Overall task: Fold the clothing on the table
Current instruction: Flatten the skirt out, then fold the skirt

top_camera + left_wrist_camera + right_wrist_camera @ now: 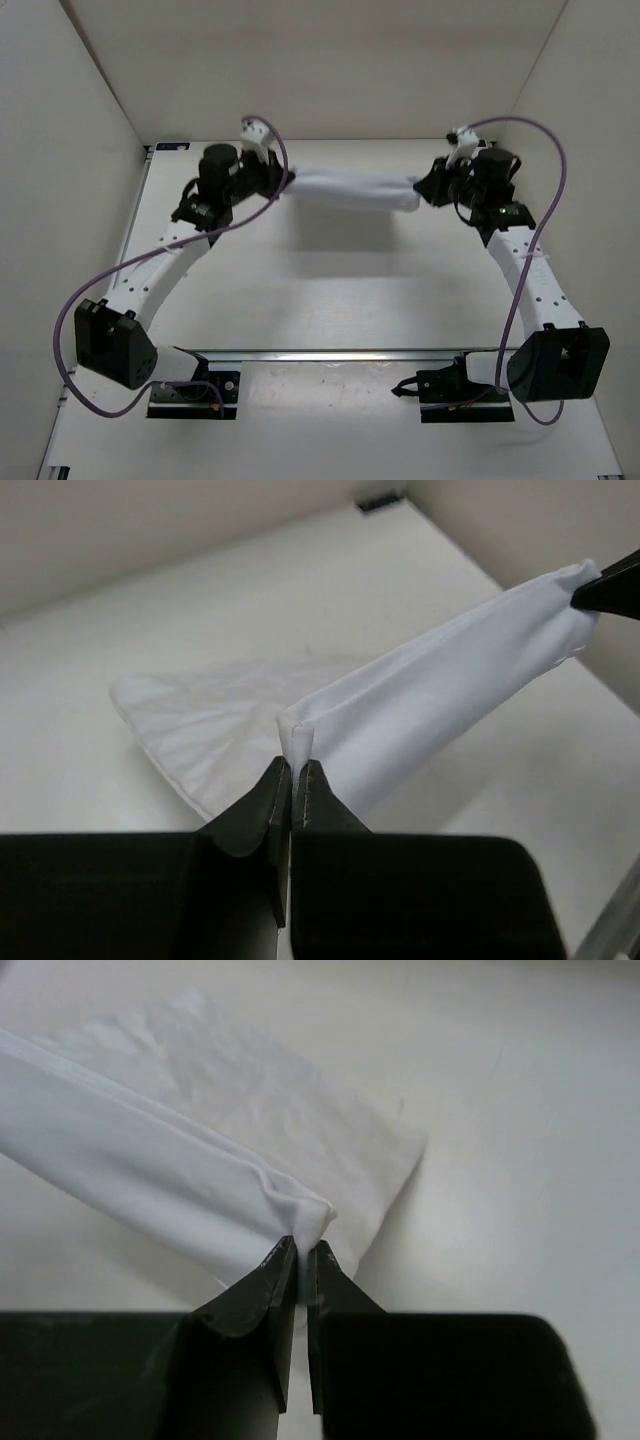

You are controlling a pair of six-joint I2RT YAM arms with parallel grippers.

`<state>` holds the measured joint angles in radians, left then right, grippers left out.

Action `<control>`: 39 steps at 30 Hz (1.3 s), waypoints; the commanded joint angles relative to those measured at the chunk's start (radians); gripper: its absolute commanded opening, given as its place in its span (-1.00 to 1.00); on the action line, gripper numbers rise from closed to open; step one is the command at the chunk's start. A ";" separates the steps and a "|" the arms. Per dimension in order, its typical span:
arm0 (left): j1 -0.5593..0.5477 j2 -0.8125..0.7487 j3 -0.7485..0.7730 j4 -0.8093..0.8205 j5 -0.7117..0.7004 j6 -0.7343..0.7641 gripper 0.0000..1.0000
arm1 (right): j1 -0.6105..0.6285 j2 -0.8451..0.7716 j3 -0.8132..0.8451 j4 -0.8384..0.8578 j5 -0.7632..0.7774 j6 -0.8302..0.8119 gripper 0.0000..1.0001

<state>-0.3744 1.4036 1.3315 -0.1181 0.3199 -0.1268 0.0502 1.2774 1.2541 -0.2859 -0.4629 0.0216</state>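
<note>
The white clothing point(352, 188) hangs stretched in a band between my two grippers over the far part of the table point(340, 290). My left gripper point(284, 182) is shut on its left corner, a pinch of cloth showing between the jaws in the left wrist view point(297, 763). My right gripper point(424, 187) is shut on the right corner, the fabric bunched at its tips point(303, 1245). Below the held edge, the rest of the clothing point(210, 715) hangs above the table. In the right wrist view the lower layer point(300, 1120) hangs loose.
White walls enclose the table on the left, back and right. A metal rail point(340, 354) runs across the near side by the arm bases. Purple cables point(75, 310) loop off both arms.
</note>
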 commanded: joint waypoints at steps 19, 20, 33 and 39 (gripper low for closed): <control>-0.026 -0.460 -0.762 -0.164 -0.104 -0.286 -1.00 | 0.191 -0.123 -0.599 0.051 -0.091 0.232 -1.00; -0.020 -0.451 -0.776 -0.160 -0.110 -0.293 -1.00 | 0.191 -0.113 -0.578 0.062 -0.097 0.219 -1.00; 0.064 -0.183 -0.718 -0.080 -0.163 -0.294 -1.00 | 0.175 0.154 -0.529 0.214 -0.121 0.222 -1.00; 0.049 -0.092 -0.701 -0.075 -0.196 -0.297 -1.00 | 0.163 0.189 -0.544 0.266 -0.106 0.242 -1.00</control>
<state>-0.3267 1.3014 0.6071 -0.1947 0.1936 -0.4355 0.2348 1.4540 0.7033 -0.0978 -0.5999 0.2634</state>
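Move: The skirt hangs stretched between the hands, its middle about 12 cm to the left hand's right and 8 cm below, with a bit of it flung forward. The bare table patch it goes down to centres about 17 cm back, 5 cm right and 31 cm below that hand; from the right hand, some 15 cm back, 19 cm left and 29 cm below. The table's metal rail runs crosswise about 13 cm nearer the base than the patch. Still pinching the skirt's two ends with fingers kept shut, both hands whip it fast down and back towards the table, roughly 20 cm down and 17 cm back, drifting left and tipping the fingers downward some 30 degrees or more. Then they slow, easing lower and creeping forward by 4 to 6 cm, the left hand sinking farther and turning counter-clockwise. ##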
